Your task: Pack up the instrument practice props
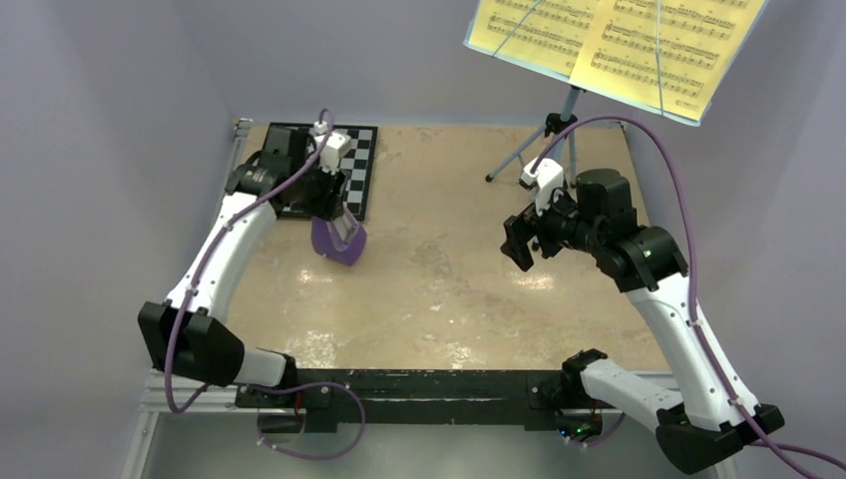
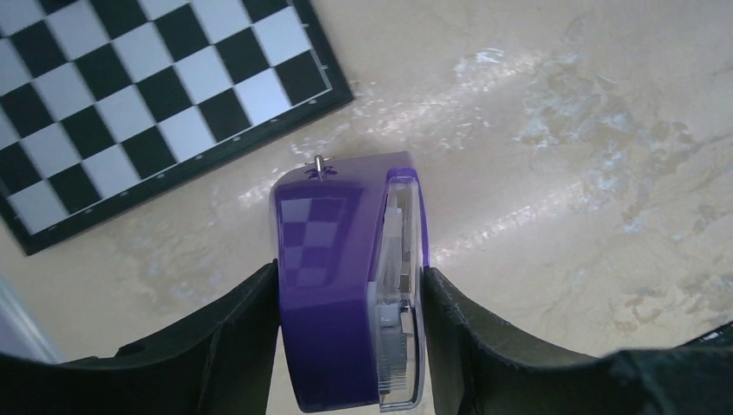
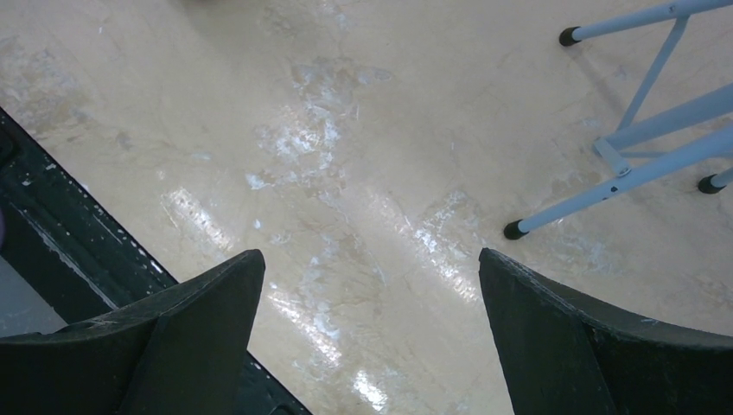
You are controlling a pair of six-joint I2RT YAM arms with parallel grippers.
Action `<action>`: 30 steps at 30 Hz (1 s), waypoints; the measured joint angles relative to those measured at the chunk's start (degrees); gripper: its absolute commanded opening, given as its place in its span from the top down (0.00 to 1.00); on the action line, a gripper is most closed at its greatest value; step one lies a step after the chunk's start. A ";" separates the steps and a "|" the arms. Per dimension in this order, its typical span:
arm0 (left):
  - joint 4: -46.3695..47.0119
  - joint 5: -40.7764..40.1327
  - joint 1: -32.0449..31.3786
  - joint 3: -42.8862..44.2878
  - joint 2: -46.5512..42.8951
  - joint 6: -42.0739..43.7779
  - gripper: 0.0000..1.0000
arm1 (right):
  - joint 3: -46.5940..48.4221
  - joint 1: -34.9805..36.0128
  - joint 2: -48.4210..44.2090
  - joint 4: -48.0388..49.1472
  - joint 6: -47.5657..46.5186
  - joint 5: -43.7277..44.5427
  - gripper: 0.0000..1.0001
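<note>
The purple metronome (image 2: pixel 333 285) hangs above the beige table between my left gripper's (image 2: pixel 350 285) two black fingers, which press its purple back and its clear front. From above, the metronome (image 1: pixel 336 239) sits just off the checkerboard's near corner, with the left gripper (image 1: pixel 334 222) shut on it. The yellow sheet of music (image 1: pixel 609 45) rests on the light blue music stand (image 1: pixel 559 125) at the back right. My right gripper (image 3: pixel 372 277) is open and empty over bare table, near the music stand's legs (image 3: pixel 640 164); seen from the top camera, the right gripper (image 1: pixel 519 242) points left at mid-table.
A black-and-white checkerboard (image 1: pixel 354 170) lies at the back left, its corner (image 2: pixel 156 104) close behind the metronome. The table's dark front edge (image 3: pixel 52 216) runs along the near side. Purple cables loop over both arms.
</note>
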 measured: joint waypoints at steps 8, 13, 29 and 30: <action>-0.48 -1.92 11.67 -2.84 -7.65 2.25 1.00 | 0.00 0.00 1.53 0.61 0.02 0.00 0.01; -0.26 -3.19 19.28 -5.88 -8.31 4.39 1.00 | 0.00 0.00 1.95 0.96 0.24 -0.02 0.01; 6.45 -1.42 26.43 -17.84 -13.22 6.54 0.58 | 0.33 -0.22 1.97 0.83 0.72 -1.92 0.01; 6.71 -1.33 26.51 -18.36 -13.77 6.56 0.50 | 0.35 -0.22 2.12 0.83 0.85 -2.03 0.01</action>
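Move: The purple metronome is already upright between my left hand's fingers, just off the table. The bare spot I carry it to lies about 16 cm left, 3 cm back and some 15 cm below that hand. The chessboard's middle is roughly 21 cm ahead and 7 cm left, and the table's left edge about 27 cm left and 3 cm back. From my idle right hand the spot is around 50 cm left, 7 cm ahead and 24 cm below. I swing my left hand about 16 cm left with the metronome still pinched, arcing a couple of centimetres up first, then down some 5 cm and drawing back about 3 cm to the open table before the chessboard's left half. On the way I turn it some 20 degrees counter-clockwise, ease to a stop and keep my grip. ##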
